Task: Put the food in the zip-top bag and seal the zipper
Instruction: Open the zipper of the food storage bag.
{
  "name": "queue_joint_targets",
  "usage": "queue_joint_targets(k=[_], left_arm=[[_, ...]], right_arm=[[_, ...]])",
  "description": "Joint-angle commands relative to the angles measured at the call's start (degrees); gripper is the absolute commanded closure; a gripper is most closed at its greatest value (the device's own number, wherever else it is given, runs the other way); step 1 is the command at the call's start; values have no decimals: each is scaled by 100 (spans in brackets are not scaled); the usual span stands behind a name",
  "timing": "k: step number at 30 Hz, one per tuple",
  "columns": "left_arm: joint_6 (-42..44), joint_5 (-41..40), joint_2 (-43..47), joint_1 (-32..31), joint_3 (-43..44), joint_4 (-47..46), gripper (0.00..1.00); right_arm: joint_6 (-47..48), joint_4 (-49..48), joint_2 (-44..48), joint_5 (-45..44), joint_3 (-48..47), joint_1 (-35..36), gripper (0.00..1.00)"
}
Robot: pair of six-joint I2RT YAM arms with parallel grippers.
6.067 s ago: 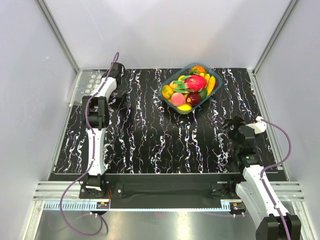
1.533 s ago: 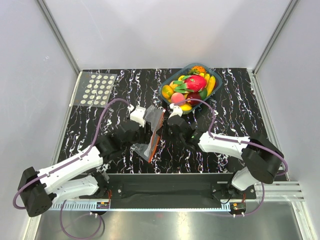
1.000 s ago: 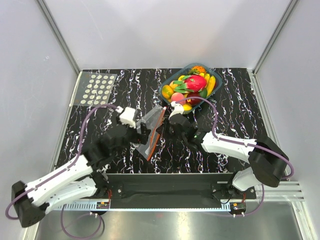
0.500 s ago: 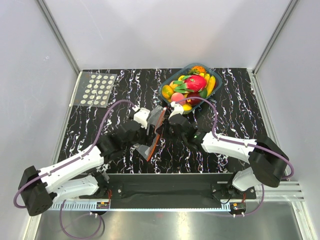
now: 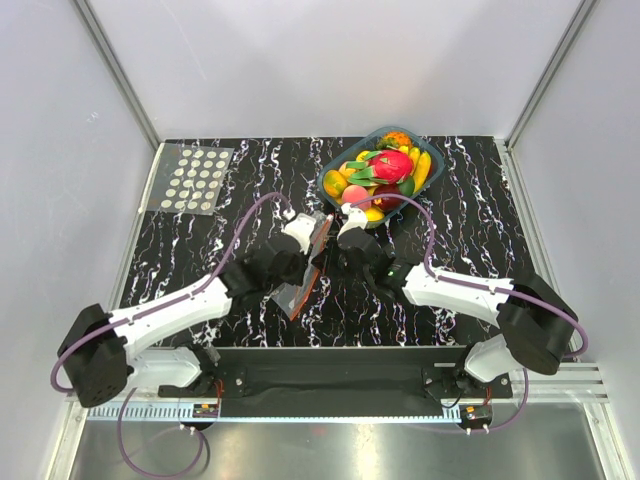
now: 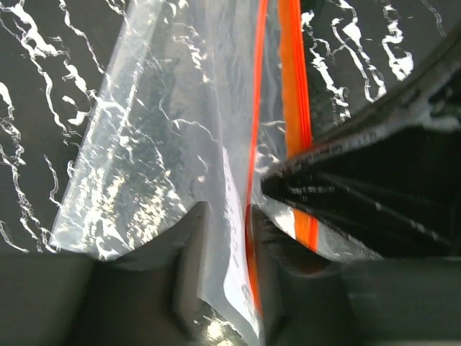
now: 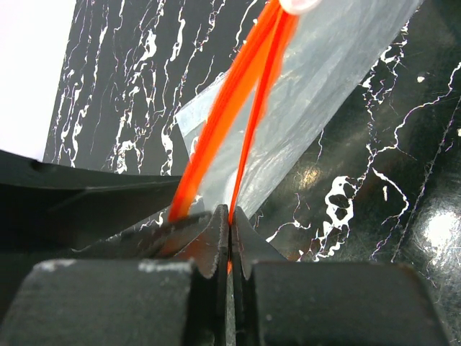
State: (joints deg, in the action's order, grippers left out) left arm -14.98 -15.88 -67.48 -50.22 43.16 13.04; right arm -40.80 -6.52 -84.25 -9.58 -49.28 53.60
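The clear zip-top bag (image 5: 298,285) hangs tilted between my two grippers over the black marbled table. Its mouth is parted, so the red-orange zipper (image 6: 292,86) shows as two strips. My right gripper (image 7: 230,213) is shut on one strip of the zipper (image 7: 238,79). My left gripper (image 6: 225,216) straddles the other lip, its jaws narrow but still gapped around the thin film. In the top view the left gripper (image 5: 310,252) and right gripper (image 5: 333,243) face each other across the bag's upper end. The food (image 5: 380,172) lies heaped in the tray at the back.
The dark teal tray (image 5: 325,182) stands at the back right of centre, just beyond the right wrist. A clear sheet with white dots (image 5: 192,178) lies at the back left corner. White walls enclose the table on three sides.
My left gripper has moved right, up to the bag's mouth, and its jaws have opened and are now closing around one lip. The right gripper has moved left to the bag and shut on the zipper.
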Motion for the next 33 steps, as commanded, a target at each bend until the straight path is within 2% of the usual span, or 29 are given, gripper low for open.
queue_joint_targets(k=[1, 2, 4, 7, 11, 16, 19, 21, 25, 28, 33], left_arm=[[206, -459, -256, -15, 482, -163, 76], [241, -643, -300, -15, 588, 48, 78], [294, -1485, -292, -23, 895, 670, 93], [286, -2383, -64, -41, 1194, 1434, 99], [-117, -2780, -1, -277, 1590, 2201, 100], [-592, -4193, -282, -392, 2214, 3553, 100], [-1085, -4581, -511, -401, 2399, 4099, 100], [-1278, -4818, -730, -401, 2364, 4145, 100], [-1542, -4723, -1240, -401, 2329, 4024, 100], [-1595, -4530, -1565, -401, 2232, 3708, 100], [-1508, -3925, -1461, -410, 1961, 3057, 100]], right_arm=[[-25, -25, 233, -158, -65, 71, 100], [-86, 19, 242, -201, -21, 80, 100], [-183, 168, 277, -351, 67, 71, 100], [-420, 397, 242, -676, 128, 71, 100], [-534, 275, 23, -598, 112, 71, 100], [-587, 389, -337, -527, -82, 36, 100], [-622, 476, -539, -325, -135, -60, 100], [-666, 617, -593, -430, -170, -78, 100], [-693, 758, -479, -632, -12, -69, 100], [-491, 714, -470, -553, -20, -78, 82], [9, 889, -557, -597, -249, -69, 74]])
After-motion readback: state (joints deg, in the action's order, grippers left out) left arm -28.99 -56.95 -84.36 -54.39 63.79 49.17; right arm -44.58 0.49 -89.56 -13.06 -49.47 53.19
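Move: The bag's orange zipper strip runs between the left hand's half-open fingers, level with the pads and about 1 cm ahead. The right fingertips are close by, some 3 cm to the right and 1 cm ahead, already shut on the same zipper at their own hand point. The fruit basket stands roughly 22 cm ahead, 21 cm right and 8 cm below the left hand. Left pinches the zipper strip, swings up and 10 cm left, then down; right sinks 6 cm, slightly opening. ##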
